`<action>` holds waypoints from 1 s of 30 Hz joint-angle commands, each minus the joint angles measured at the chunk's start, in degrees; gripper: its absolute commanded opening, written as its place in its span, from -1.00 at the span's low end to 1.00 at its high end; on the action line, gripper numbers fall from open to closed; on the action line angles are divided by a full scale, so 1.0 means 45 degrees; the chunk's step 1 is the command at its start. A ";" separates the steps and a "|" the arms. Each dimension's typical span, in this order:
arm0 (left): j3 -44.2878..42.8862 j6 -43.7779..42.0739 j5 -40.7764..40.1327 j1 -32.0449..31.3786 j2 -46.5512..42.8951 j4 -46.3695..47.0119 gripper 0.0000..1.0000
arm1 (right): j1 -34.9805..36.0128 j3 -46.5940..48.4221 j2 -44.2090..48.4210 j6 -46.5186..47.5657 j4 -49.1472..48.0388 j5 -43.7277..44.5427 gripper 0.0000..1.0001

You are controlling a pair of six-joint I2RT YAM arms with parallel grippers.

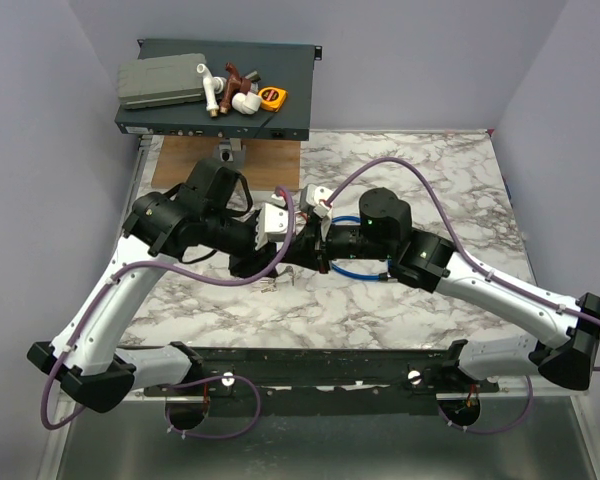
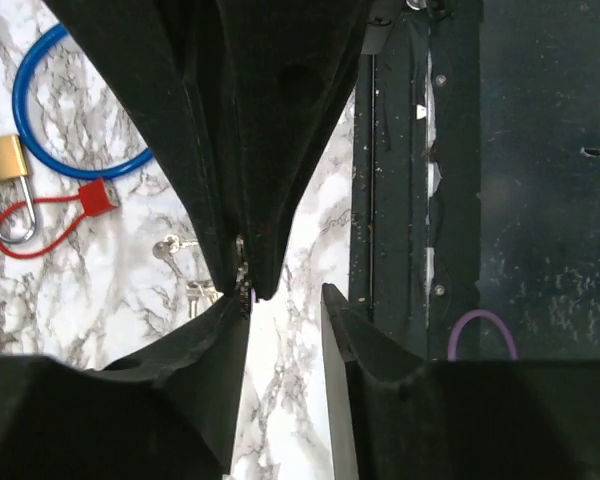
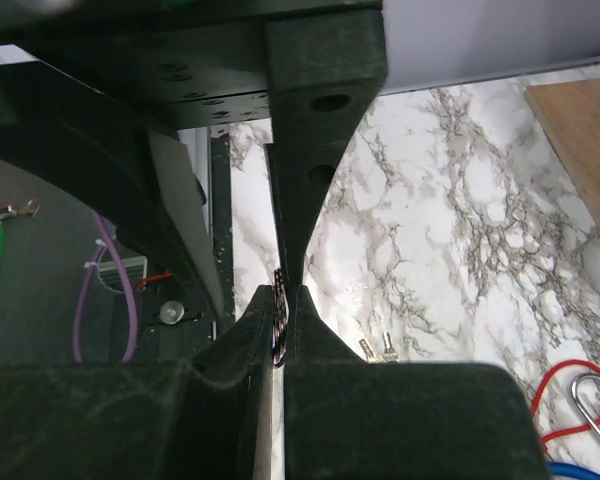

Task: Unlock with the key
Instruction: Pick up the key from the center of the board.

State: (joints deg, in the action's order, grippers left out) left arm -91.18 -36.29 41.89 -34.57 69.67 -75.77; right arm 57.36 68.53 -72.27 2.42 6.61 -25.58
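Note:
A small red cable lock and its thin red cord (image 2: 40, 235) lie on the marble next to the brass padlock (image 2: 0, 165), with the cord running through the silver shackle (image 2: 7, 228). A blue cable lock (image 2: 70, 110) curls to the right of them. Both grippers meet above the table's middle. My right gripper (image 3: 283, 292) is shut on a thin metal piece (image 3: 279, 320) seen edge-on; I cannot tell what it is. My left gripper (image 2: 285, 294) is open with nothing between its fingers. Its left finger (image 2: 210, 350) touches the right gripper's tip (image 2: 250, 280). Cord (image 3: 560, 400) and shackle (image 3: 592, 400) show low right.
Small silver keys (image 2: 170, 247) lie loose on the marble under the grippers (image 1: 270, 285). A black case (image 1: 215, 115) at the back carries a grey box, pipe fittings and a tape measure. A wooden board (image 1: 180, 165) lies before it. A black rail (image 1: 310, 365) runs along the near edge.

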 commanded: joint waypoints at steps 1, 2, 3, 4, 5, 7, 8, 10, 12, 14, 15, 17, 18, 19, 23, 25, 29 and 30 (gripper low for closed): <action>-0.0388 -0.0437 0.1113 0.0055 -0.0333 -0.0363 -0.47 | -0.0017 0.0207 -0.0359 0.0055 -0.0073 0.0058 -0.99; -0.0403 -0.0494 0.1130 0.0050 -0.0363 -0.0398 -0.58 | -0.0018 0.0234 -0.0449 0.0096 0.0067 0.0069 -0.99; -0.0429 -0.0590 0.1150 0.0063 -0.0394 -0.0498 -0.68 | 0.0000 0.0239 -0.0519 0.0141 0.0138 0.0013 -0.99; -0.0423 -0.0749 0.1159 0.0048 -0.0406 -0.0609 -0.78 | -0.0013 0.0220 -0.0558 0.0190 0.0203 -0.0068 -0.99; -0.0414 -0.0865 0.1161 0.0055 -0.0404 -0.0751 -0.85 | -0.0012 0.0220 -0.0573 0.0267 0.0283 -0.0240 -0.99; -0.0329 -0.1016 0.1055 0.0059 -0.0404 -0.0907 -0.93 | -0.0023 0.0295 -0.0590 0.0413 0.0489 -0.0487 -0.98; -0.0303 -0.1085 0.1038 0.0050 -0.0404 -0.0966 -0.96 | -0.0011 0.0348 -0.0576 0.0475 0.0630 -0.0566 -0.99; -0.0248 -0.1227 0.0982 0.0045 -0.0414 -0.1038 -1.00 | -0.0011 0.0485 -0.0594 0.0616 0.0889 -0.0922 -0.98; -0.0250 -0.1282 0.0946 0.0050 -0.0426 -0.1045 -1.00 | 0.0003 0.0684 -0.0705 0.0735 0.1250 -0.1415 -0.97; -0.0257 -0.1383 0.0939 0.0060 -0.0462 -0.1039 -1.00 | -0.0020 0.0891 -0.0839 0.0850 0.1609 -0.1717 -0.93; -0.0224 -0.1433 0.0949 0.0050 -0.0481 -0.1078 -1.00 | -0.0013 0.0983 -0.0873 0.0860 0.1729 -0.1944 -0.88; -0.0125 -0.1534 0.0888 0.0060 -0.0482 -0.1121 -1.00 | -0.0008 0.1158 -0.0912 0.1009 0.2046 -0.2526 -0.65; -0.0047 -0.1601 0.0765 0.0054 -0.0502 -0.1138 -1.00 | -0.0009 0.1270 -0.0913 0.1105 0.2263 -0.2767 -0.53; 0.0047 -0.1667 0.0641 0.0052 -0.0529 -0.1142 -1.00 | -0.0015 0.1357 -0.0913 0.1209 0.2445 -0.2880 -0.43; 0.0426 -0.1701 0.0270 0.0054 -0.0720 -0.0761 -1.00 | -0.0028 0.1542 -0.0820 0.1336 0.2783 -0.2938 -0.16; 0.0530 -0.1645 0.0121 0.0048 -0.0802 -0.0473 -1.00 | -0.0007 0.1567 -0.0795 0.1314 0.2808 -0.2876 -0.14; 0.0719 -0.1449 -0.0241 0.0060 -0.0875 0.0002 -1.00 | -0.0004 0.1549 -0.0757 0.1203 0.2740 -0.2403 -0.13; 0.0743 -0.1394 -0.0329 0.0059 -0.0879 0.0067 -1.00 | -0.0019 0.1521 -0.0720 0.1202 0.2703 -0.2133 -0.13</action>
State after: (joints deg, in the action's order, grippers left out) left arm -88.75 -42.44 42.19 -34.02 66.76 -78.37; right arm 57.52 73.89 -75.79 7.57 17.17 -36.71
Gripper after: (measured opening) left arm 0.006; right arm 0.435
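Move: The key is pinched in my right fingertips, its middle only about 1 cm to their left. It sits between my left hand's open fingers, roughly 1 cm ahead and 1 cm to the right of their middle, and 1 cm lower. From my left hand, the loose keys lie about 9 cm ahead, 2 cm left and 25 cm below. The red lock is some 19 cm ahead and 5 cm right, the padlock 27 ahead and 7 right, both equally low. My left fingers close on the key while my right still grips it, and both hands ease about 1 cm back and leftward together. Once the left is shut, my right opens to nearly half, letting go; it goes some 3 cm back in all, sinking 1.5 cm and turning about 12 degrees counter-clockwise, its spread fingers still either side of the key. ##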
